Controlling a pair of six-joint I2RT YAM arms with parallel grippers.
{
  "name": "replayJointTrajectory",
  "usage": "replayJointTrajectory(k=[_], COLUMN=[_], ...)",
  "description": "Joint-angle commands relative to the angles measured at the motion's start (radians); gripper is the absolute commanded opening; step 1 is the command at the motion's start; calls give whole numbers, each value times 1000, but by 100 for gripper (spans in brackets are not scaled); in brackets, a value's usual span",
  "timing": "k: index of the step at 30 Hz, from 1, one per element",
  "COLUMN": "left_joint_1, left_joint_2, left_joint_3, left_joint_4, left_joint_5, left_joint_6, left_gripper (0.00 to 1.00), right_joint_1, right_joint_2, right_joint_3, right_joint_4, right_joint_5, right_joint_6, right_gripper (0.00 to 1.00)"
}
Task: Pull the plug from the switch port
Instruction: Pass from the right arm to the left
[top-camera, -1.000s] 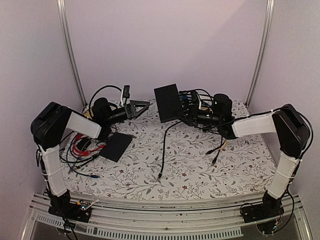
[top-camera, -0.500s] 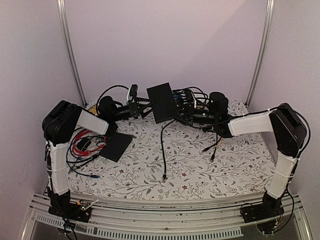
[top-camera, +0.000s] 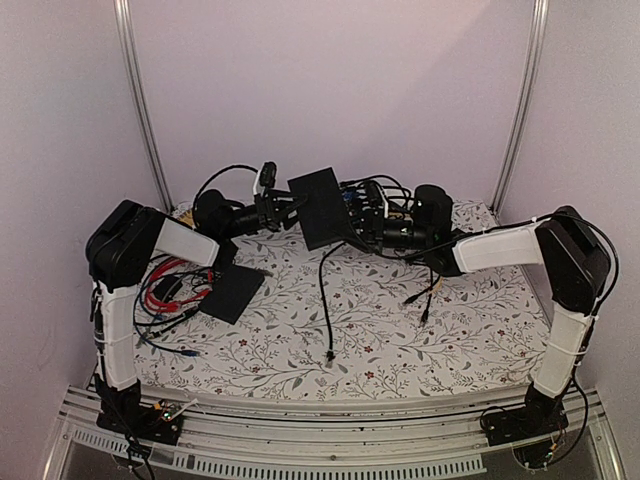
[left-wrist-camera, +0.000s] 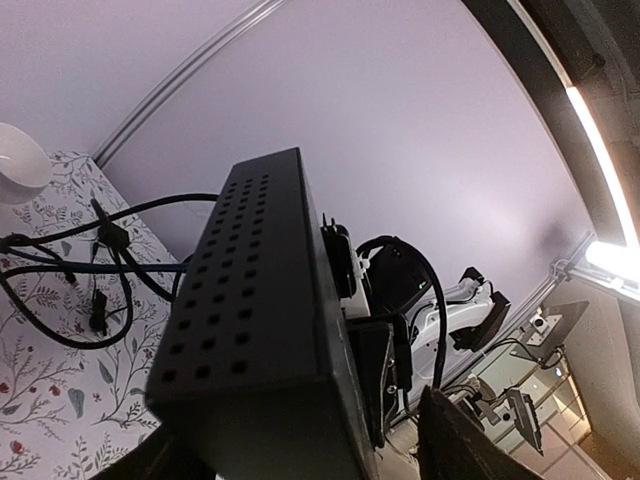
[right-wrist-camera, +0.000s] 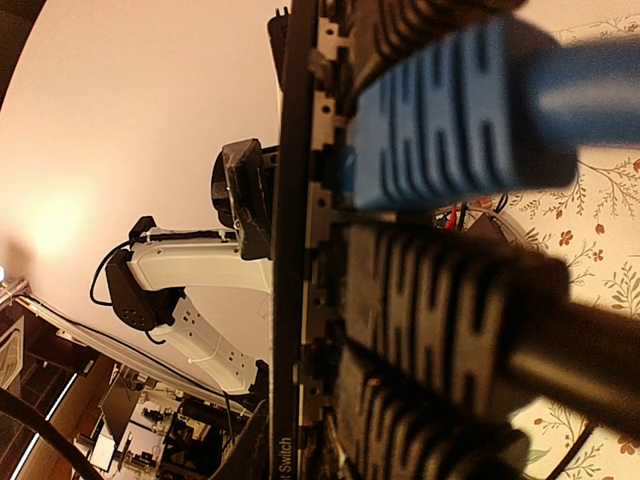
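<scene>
The switch (top-camera: 322, 207), a flat black box, hangs tilted above the table's far side between both arms. In the left wrist view the switch (left-wrist-camera: 255, 300) fills the middle, showing its vented side. My left gripper (top-camera: 286, 208) stands astride its left end, jaws still apart, with a gap showing beside one finger (left-wrist-camera: 455, 440). A row of plugs sits in the ports: one blue plug (right-wrist-camera: 450, 125) and black ones below. My right gripper (top-camera: 367, 224) reaches in from the right and is shut on the switch's body at its port end.
A thin black slab (top-camera: 232, 292) lies at the table's left, beside red and blue cables (top-camera: 165, 292). A loose black cable (top-camera: 326, 300) trails from the switch toward the front, and more cable ends (top-camera: 425, 305) lie at the right. A white bowl (left-wrist-camera: 20, 160) sits far left.
My left gripper has swung right to the switch's end and its jaws have narrowed around it. The right arm has carried the switch a little to the left.
</scene>
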Motion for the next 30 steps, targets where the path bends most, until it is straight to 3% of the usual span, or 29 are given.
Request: replayJointTrajectory(k=[1, 17, 24, 30], left_joint_1=[-17, -85, -100, -96], left_joint_2=[25, 43, 23, 12], left_joint_3=[22, 35, 4, -10], left_joint_4=[45, 44, 21, 26], left_joint_5=[5, -111, -189, -217], left_joint_6=[-28, -130, -124, -123], left_gripper=[68, 67, 48, 46], right_joint_1=[8, 21, 29, 34], right_joint_2=[-5, 8, 14, 5], right_joint_3=[58, 69, 74, 62], right_joint_4=[130, 104, 78, 72], right_joint_5=[-14, 28, 31, 33], right_joint_6=[-52, -101, -123, -129], right_gripper=[2, 2, 2, 2])
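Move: The switch, still held in the right gripper, has its middle about 6 cm to the right of the left hand, level in height and neither ahead nor back. From the left hand, the blue plug in its port side is some 13 cm right and 2 cm ahead; the hanging black cable's upper end is about 11 cm right and 8 cm back. From the right hand, the switch's middle lies about 8 cm left and 5 cm ahead. Left hand slides about 3 cm right around the switch's near edge, tilting 10 degrees, fingers narrowing; right keeps hold. ##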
